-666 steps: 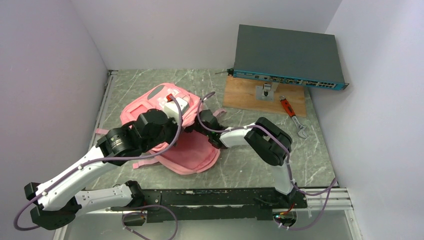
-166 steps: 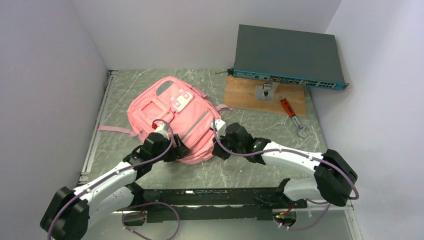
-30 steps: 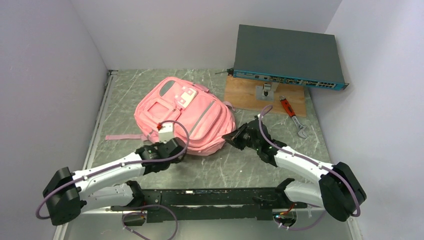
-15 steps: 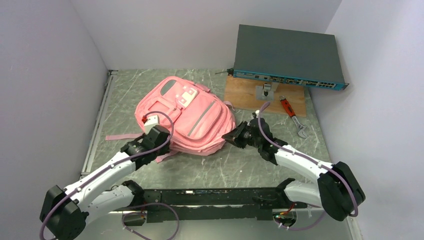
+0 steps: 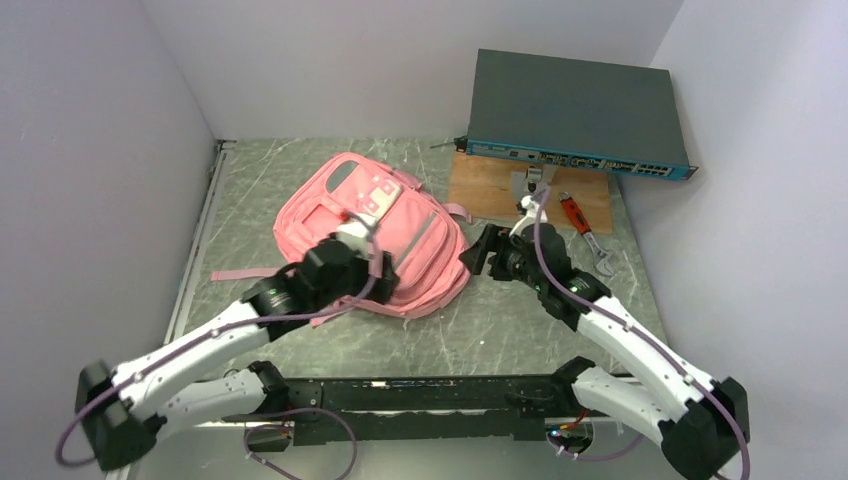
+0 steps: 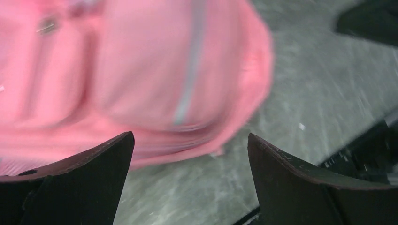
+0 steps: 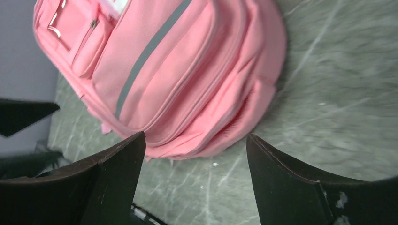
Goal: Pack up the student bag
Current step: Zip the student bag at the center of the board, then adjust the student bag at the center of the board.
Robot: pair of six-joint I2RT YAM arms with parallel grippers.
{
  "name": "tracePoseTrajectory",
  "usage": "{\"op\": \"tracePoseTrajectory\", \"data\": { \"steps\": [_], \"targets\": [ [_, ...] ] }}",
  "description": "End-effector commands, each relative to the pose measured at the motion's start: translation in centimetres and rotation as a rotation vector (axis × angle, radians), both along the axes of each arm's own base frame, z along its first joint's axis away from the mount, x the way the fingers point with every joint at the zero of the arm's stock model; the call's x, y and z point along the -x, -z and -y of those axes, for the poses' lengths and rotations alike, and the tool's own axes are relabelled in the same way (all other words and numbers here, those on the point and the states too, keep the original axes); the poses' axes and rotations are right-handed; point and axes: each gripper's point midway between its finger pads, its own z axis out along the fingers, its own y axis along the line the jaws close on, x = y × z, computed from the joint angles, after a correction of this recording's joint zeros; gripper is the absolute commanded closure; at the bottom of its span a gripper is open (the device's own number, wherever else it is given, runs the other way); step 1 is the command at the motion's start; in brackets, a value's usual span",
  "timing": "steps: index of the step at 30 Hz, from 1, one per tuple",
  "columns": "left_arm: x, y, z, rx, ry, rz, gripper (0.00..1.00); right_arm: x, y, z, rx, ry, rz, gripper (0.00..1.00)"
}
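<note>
The student bag [image 5: 425, 245] is a pink backpack lying flat on the grey marbled table, front pockets up, with a grey stripe and a small white tag. My left gripper [image 5: 383, 268] hovers over its near left part, open and empty. In the left wrist view the left gripper [image 6: 190, 136] frames the blurred student bag [image 6: 141, 70] and bare table. My right gripper [image 5: 472, 255] stands just off the bag's right edge, open and empty. In the right wrist view the right gripper [image 7: 195, 135] frames the student bag [image 7: 187, 70] from its near corner.
A dark network switch [image 5: 575, 115] rests over a wooden board [image 5: 490, 190] at the back right. A red-handled wrench [image 5: 585, 230] lies partly on the board. A pink strap [image 5: 240, 273] trails left. Walls close in the left, back and right; a black rail [image 5: 420, 395] runs along the front.
The left gripper went from shut to open; the right gripper opened wider. The left gripper came down over the bag. The right gripper moved a long way right, to just off the bag's right edge.
</note>
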Motion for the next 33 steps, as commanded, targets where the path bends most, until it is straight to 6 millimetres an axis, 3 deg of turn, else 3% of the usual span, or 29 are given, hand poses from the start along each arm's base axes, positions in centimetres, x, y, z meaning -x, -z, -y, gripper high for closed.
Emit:
{"op": "tracePoseTrajectory", "data": {
  "steps": [1, 5, 8, 11, 14, 18, 20, 21, 23, 28, 33],
  "targets": [
    [1.0, -2.6, 8.3, -0.085, 0.304, 0.178, 0.05, 0.0, -0.6, 4.7, 0.105, 0.166, 0.075, 0.19],
    [0.9, 0.5, 13.2, -0.172, 0.412, 0.125, 0.07, 1.1, -1.9, 6.9, 0.028, 0.275, 0.152, 0.19],
    [0.0, 3.7, 15.5, -0.270, 0.433, 0.060, 0.09, 2.1, -3.0, 8.4, -0.014, 0.335, 0.196, 0.19],
    [-1.3, 6.6, 16.4, -0.415, 0.410, 0.007, 0.11, 2.9, -3.7, 9.4, -0.038, 0.363, 0.228, 0.19],
    [-2.5, 9.2, 15.8, -0.541, 0.338, -0.037, 0.17, 3.6, -3.9, 9.8, -0.040, 0.366, 0.233, 0.19],
    [-3.3, 10.8, 15.5, -0.607, 0.300, -0.050, 0.36, 4.1, -3.4, 10.3, -0.028, 0.374, 0.212, 0.19],
    [-3.6, 11.0, 15.0, -0.643, 0.279, -0.052, 0.60, 4.2, -3.3, 10.3, -0.034, 0.377, 0.212, 0.19],
    [-3.9, 10.7, 14.5, -0.664, 0.256, -0.048, 0.76, 4.2, -3.3, 10.3, -0.036, 0.378, 0.215, 0.19],
    [-4.2, 9.0, 13.5, -0.670, 0.218, -0.028, 0.99, 4.2, -3.5, 10.4, -0.038, 0.382, 0.219, 0.19],
    [-5.1, -0.2, 10.0, -0.471, 0.149, 0.036, 1.00, 4.1, -3.7, 10.4, -0.032, 0.379, 0.221, 0.19],
    [-7.0, -12.6, 3.7, -0.229, -0.006, 0.153, 1.00, 3.8, -3.8, 9.7, -0.052, 0.361, 0.224, 0.19]
  ]
}}
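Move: The left gripper hangs open over the student bag. The zip edge on the bag's right side lies about 16 cm to its right, 3 cm ahead and 12 cm lower. The bag's grey strip is some 8 cm ahead, 5 cm right and 10 cm down; the white patch is about 19 cm ahead and 3 cm left, 11 cm down. From the right hand, that zip edge is roughly 3 cm left, level, and 10 cm below. Bring the left gripper about 16 cm right across the bag, then down some 12 cm and a little forward onto its right edge, rolling the left side of the hand up some 30 degrees. Shut the fingers on the zip edge, then lift about 11 cm while drawing left and slightly forward. Meanwhile clear the right gripper, still open, some 10 cm right, slightly back and up, and park it. ##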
